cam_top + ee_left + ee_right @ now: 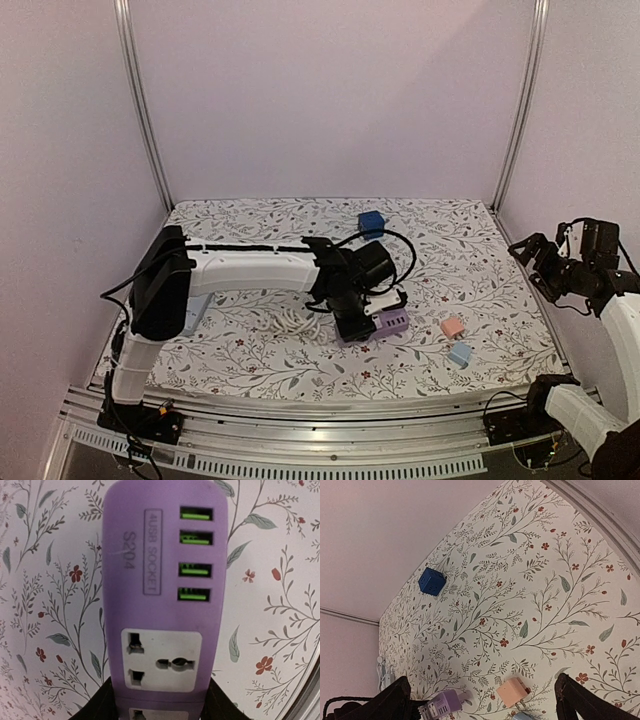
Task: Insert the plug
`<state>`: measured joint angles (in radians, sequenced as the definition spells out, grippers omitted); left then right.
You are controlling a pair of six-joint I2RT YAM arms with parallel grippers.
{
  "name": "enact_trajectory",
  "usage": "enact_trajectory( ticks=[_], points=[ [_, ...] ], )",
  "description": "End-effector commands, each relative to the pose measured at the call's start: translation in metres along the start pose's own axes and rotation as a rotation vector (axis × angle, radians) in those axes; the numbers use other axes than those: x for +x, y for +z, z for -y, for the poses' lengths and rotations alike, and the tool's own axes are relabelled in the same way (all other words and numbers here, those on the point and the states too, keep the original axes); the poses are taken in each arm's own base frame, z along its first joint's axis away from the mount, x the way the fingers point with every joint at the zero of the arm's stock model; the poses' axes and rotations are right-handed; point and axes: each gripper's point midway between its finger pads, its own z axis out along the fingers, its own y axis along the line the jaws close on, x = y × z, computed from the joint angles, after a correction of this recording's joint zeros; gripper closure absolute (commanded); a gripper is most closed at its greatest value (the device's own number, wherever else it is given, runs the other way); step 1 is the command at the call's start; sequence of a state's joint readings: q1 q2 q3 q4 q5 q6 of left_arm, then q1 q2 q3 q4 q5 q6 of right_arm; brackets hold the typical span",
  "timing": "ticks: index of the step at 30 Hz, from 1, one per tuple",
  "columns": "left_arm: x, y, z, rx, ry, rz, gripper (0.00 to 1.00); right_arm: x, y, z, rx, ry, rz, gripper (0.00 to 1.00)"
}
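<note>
A purple power strip [388, 322] with green USB ports and white sockets lies on the floral mat; it fills the left wrist view [160, 580]. My left gripper [362, 322] is shut on its near end, with black fingers [102, 705] pressed against both sides. A pink plug [452, 327] and a light blue plug [460, 353] lie on the mat to the right of the strip. The pink plug [514, 691] and the strip [442, 703] also show low in the right wrist view. My right gripper [535, 258] is open, empty and raised at the right edge.
A dark blue cube adapter [372, 222] sits at the back of the mat, with a black cable looping past it. A white coiled cord [295, 320] lies left of the strip. Metal posts and walls border the mat [250, 370].
</note>
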<state>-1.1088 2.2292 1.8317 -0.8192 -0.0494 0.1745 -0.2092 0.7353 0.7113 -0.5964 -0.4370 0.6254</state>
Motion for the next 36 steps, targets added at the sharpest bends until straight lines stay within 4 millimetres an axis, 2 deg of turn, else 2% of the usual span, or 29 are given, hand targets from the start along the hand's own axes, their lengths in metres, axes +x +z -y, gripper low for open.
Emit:
enact_trajectory(
  ticks=[1,8,12,14,16,18,21,29,33,35,36],
  points=[
    [-0.015,0.011,0.005,-0.023,0.002,0.029,1.0,0.004,0.0,0.017,0.105,0.048,-0.024,0.01],
    [-0.009,0.028,0.012,-0.024,-0.01,-0.009,0.91,0.022,0.012,0.046,0.243,0.119,-0.139,0.01],
    [-0.005,0.034,0.015,-0.052,0.008,-0.031,0.86,0.03,0.019,0.049,0.241,0.141,-0.194,0.01],
    [-0.004,0.035,0.015,-0.056,0.002,-0.035,0.78,0.031,0.021,0.048,0.234,0.146,-0.205,0.01],
    [-0.003,0.036,0.017,-0.055,0.004,-0.038,0.64,0.031,0.022,0.046,0.229,0.151,-0.217,0.01],
    [-0.005,0.034,0.017,-0.06,0.006,-0.03,0.54,0.032,0.024,0.046,0.228,0.154,-0.229,0.01],
    [-0.013,0.028,0.015,-0.068,0.012,-0.007,0.45,0.032,0.025,0.047,0.236,0.153,-0.244,0.01],
    [-0.028,0.016,0.011,-0.079,-0.004,0.039,0.31,0.039,0.032,0.047,0.241,0.145,-0.294,0.01],
    [-0.033,0.001,0.008,-0.089,-0.028,0.069,0.15,0.04,0.034,0.044,0.235,0.128,-0.307,0.01],
    [-0.038,-0.011,0.005,-0.1,-0.046,0.095,0.01,0.041,0.036,0.042,0.232,0.116,-0.317,0.01],
    [-0.039,-0.018,0.003,-0.108,-0.056,0.106,0.01,0.042,0.037,0.041,0.229,0.107,-0.324,0.01]
  ],
)
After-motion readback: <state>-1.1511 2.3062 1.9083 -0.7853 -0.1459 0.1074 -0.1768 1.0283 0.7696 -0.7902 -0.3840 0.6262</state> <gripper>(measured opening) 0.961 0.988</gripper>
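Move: The purple power strip is still pinched in the left gripper, its middle about 3 cm right and 1 ahead, with its landing place on the table some 4 cm below the hand; the white cord lies about 16 cm left and 2 ahead. From the empty right hand the peach plug is roughly 8 cm left, 2 back and 19 below; the light-blue plug is some 7 cm left, 9 back and 19 below. Lower the left gripper about 2.5 cm to set the held power strip on the table, hold there briefly, then open the fingers wide and ease up and right off it by some 1.5 cm each. Meanwhile sink the open right hand about 8 cm towards the two plugs, tipping its fingers some 25 degrees further down. ##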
